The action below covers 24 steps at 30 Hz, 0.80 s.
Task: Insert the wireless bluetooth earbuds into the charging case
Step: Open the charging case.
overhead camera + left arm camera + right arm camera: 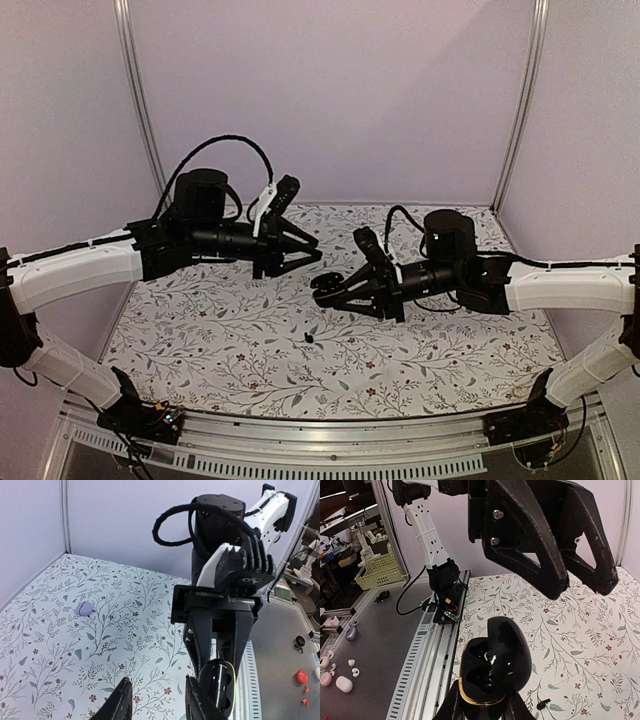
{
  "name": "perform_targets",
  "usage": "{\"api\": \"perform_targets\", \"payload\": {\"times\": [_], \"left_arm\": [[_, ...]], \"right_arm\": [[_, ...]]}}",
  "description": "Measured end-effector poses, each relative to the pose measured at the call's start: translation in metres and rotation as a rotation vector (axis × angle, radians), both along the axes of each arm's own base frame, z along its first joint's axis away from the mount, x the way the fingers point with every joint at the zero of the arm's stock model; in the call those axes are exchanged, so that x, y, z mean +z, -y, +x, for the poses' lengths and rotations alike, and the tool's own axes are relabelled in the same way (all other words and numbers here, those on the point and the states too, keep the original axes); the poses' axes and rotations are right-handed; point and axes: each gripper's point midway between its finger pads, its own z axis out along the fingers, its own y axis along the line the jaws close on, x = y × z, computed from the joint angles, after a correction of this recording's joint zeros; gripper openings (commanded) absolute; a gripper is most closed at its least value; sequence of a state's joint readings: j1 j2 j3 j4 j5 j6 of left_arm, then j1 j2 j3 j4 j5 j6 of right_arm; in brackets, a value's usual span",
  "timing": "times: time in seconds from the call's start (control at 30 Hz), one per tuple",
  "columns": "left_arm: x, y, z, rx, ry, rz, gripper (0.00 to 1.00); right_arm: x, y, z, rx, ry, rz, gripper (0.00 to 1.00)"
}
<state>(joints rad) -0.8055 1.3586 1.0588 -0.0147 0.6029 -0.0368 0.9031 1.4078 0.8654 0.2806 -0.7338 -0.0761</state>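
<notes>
The charging case is black with a gold rim, and its lid stands open. My right gripper is shut on its lower part and holds it above the patterned cloth. The case also shows in the left wrist view. One tiny black earbud lies on the cloth below the case, and shows in the top view. The second earbud is not seen; the case's wells are dark. My left gripper is open and empty, hovering above and beyond the case. A small lavender piece lies on the cloth.
The metal rail runs along the cloth's near edge, with the left arm's base on it. Beyond the rail are a grey bench with small loose items and a yellow basket. Walls close the back and sides.
</notes>
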Motion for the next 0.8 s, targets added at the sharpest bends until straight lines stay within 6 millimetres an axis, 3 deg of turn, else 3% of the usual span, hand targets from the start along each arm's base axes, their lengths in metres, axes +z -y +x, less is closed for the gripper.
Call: {"api": "perform_targets", "payload": {"times": [0.4, 0.57, 0.8], "left_arm": [[0.003, -0.029, 0.022, 0.107, -0.039, -0.062, 0.56], [0.006, -0.025, 0.004, 0.025, -0.03, -0.074, 0.64], [-0.004, -0.005, -0.03, -0.103, -0.02, -0.048, 0.65]], "right_arm": [[0.001, 0.001, 0.003, -0.009, -0.015, 0.003, 0.0], [0.001, 0.004, 0.011, -0.031, -0.035, 0.003, 0.0], [-0.003, 0.004, 0.013, -0.033, -0.053, -0.004, 0.0]]}}
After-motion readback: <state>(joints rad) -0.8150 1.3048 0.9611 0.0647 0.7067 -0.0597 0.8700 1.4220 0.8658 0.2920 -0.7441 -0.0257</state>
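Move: The open charging case lies about 5 cm back from the left hand, some 4 cm to its right and 3 cm lower. The right hand already grips it, with the case's middle about 3 cm to the left of that hand's point and 1 cm above. On the table, a loose earbud lies roughly level with the left hand in reach, about 2 cm to its left and some 25 cm below. Let the left gripper first finish drawing clear of the case, about 2 cm forward and 3 cm left, then swing it back some 5 cm and right again, turning clockwise about 10 degrees until it faces the case. Spread its fingers to about two-thirds open on the way. Keep the right grip on the case and ease it about 1 cm forward. ##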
